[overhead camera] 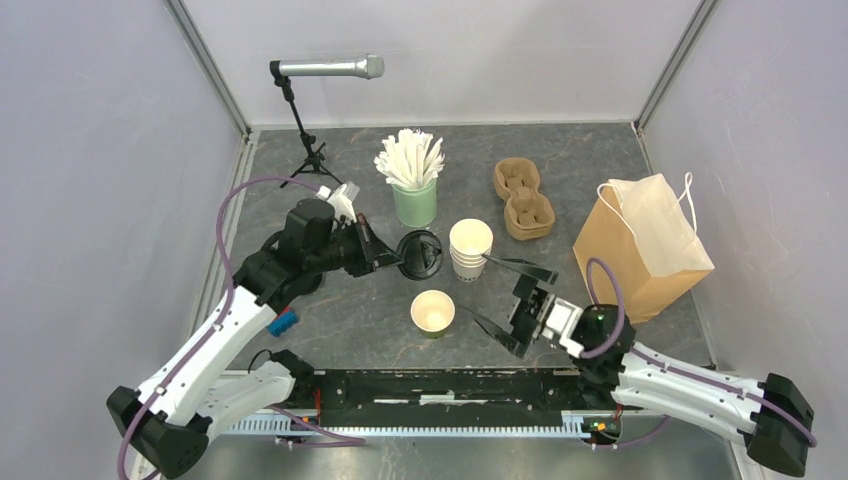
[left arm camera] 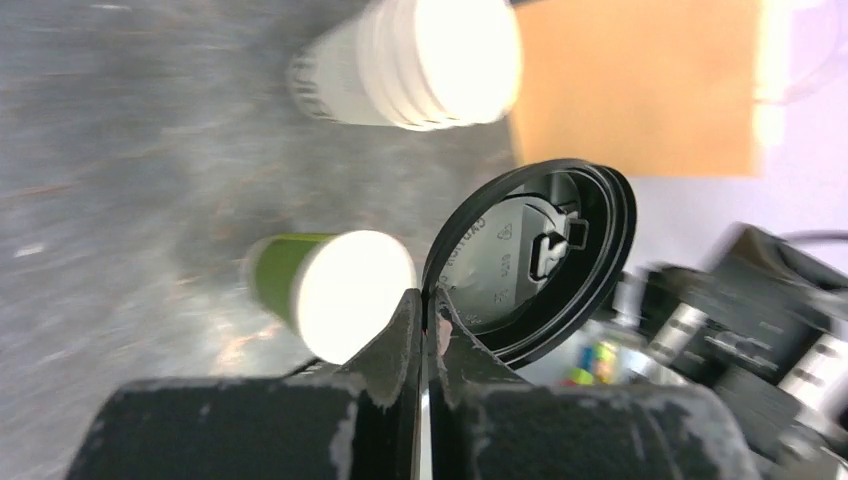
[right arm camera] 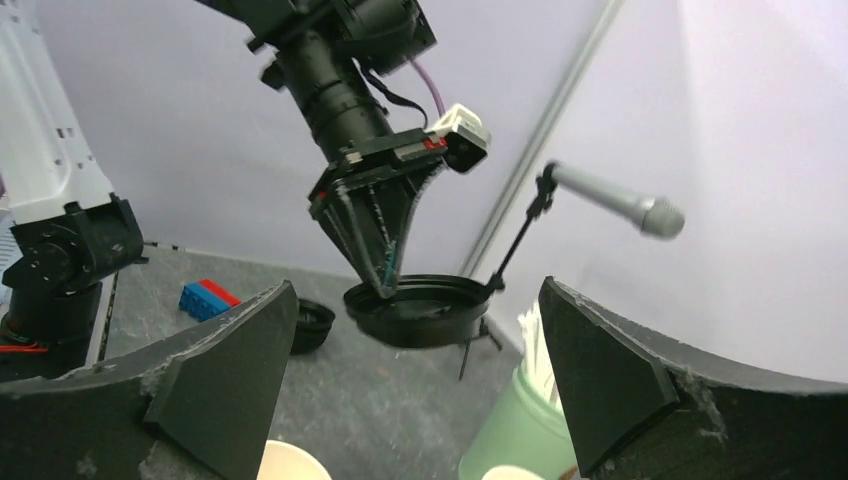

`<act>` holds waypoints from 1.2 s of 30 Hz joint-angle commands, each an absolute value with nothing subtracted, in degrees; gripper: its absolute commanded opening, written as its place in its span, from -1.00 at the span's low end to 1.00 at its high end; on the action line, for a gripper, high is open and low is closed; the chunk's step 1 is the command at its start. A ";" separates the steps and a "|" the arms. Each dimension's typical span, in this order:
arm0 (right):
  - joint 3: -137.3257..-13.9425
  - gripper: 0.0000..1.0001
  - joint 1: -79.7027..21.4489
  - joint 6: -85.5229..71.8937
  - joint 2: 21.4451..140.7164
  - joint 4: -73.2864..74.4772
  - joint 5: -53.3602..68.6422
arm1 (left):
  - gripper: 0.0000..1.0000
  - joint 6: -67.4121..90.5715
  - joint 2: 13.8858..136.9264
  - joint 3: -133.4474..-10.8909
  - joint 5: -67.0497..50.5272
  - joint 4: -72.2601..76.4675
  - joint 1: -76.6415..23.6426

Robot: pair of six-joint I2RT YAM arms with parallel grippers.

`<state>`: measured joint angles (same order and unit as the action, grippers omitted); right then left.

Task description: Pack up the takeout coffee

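Note:
The olive-green paper cup [overhead camera: 433,312] of the takeout coffee stands open-topped at the table's middle, with no lid on it; it also shows in the left wrist view [left arm camera: 285,275]. My left gripper [overhead camera: 395,262] [left arm camera: 430,300] is shut on the rim of a round black lid [overhead camera: 421,252] [left arm camera: 535,262], held above the table behind the cup. The right wrist view shows that lid [right arm camera: 420,312] hanging level from the left fingers [right arm camera: 385,262]. My right gripper [overhead camera: 520,300] [right arm camera: 416,290] is open and holds nothing, to the right of the cup.
A stack of lidless cream cups [overhead camera: 471,248] [left arm camera: 420,60] stands beside the lid. Behind are a mint cup of white sticks [overhead camera: 414,190], a pulp cup carrier [overhead camera: 523,198] and a microphone stand [overhead camera: 305,130]. A brown paper bag [overhead camera: 645,245] stands right. More black lids [right arm camera: 312,325] lie on the table.

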<state>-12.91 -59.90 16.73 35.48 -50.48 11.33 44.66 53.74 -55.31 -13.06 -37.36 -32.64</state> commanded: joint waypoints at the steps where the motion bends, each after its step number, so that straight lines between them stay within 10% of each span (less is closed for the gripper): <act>1: -7.46 0.96 -60.04 23.66 33.46 -69.27 19.16 | -0.95 60.88 51.23 -50.77 -36.20 -16.35 -32.59; 13: -10.79 0.96 -60.07 29.72 45.58 -78.69 16.34 | -0.95 80.21 49.80 -39.82 -46.32 11.37 -33.98; 36: -14.26 0.95 -60.09 29.73 55.80 -86.35 17.65 | -0.95 78.22 50.40 -38.64 -45.80 9.14 -37.28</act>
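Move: The left hand pinches the black lid by its rim, inside up; the right hand's open fingers, where it is being taken, are about 16 cm to the right, 7 cm back and 8 cm higher. From the right hand the lid is some 11 cm left, 8 cm ahead and 8 cm below. The sleeved cup stands 8 cm right of the left hand, 5 cm back and 18 cm down; the cup stack is 15 cm right of the left hand, 8 cm ahead and 17 cm down. The left hand keeps its pinch on the lid's rim and carries it right, back and up, about 7 cm each way, quickly at first then easing, while the wrist swings the fingers up some 40 degrees from slanting down to roughly level, clockwise too, bringing the lid towards the right gripper. The right hand draws back about 2 cm and returns, rolls nearly 20 degrees and ends about 2 cm higher, its wide-open fingers pointing left at the lid. ##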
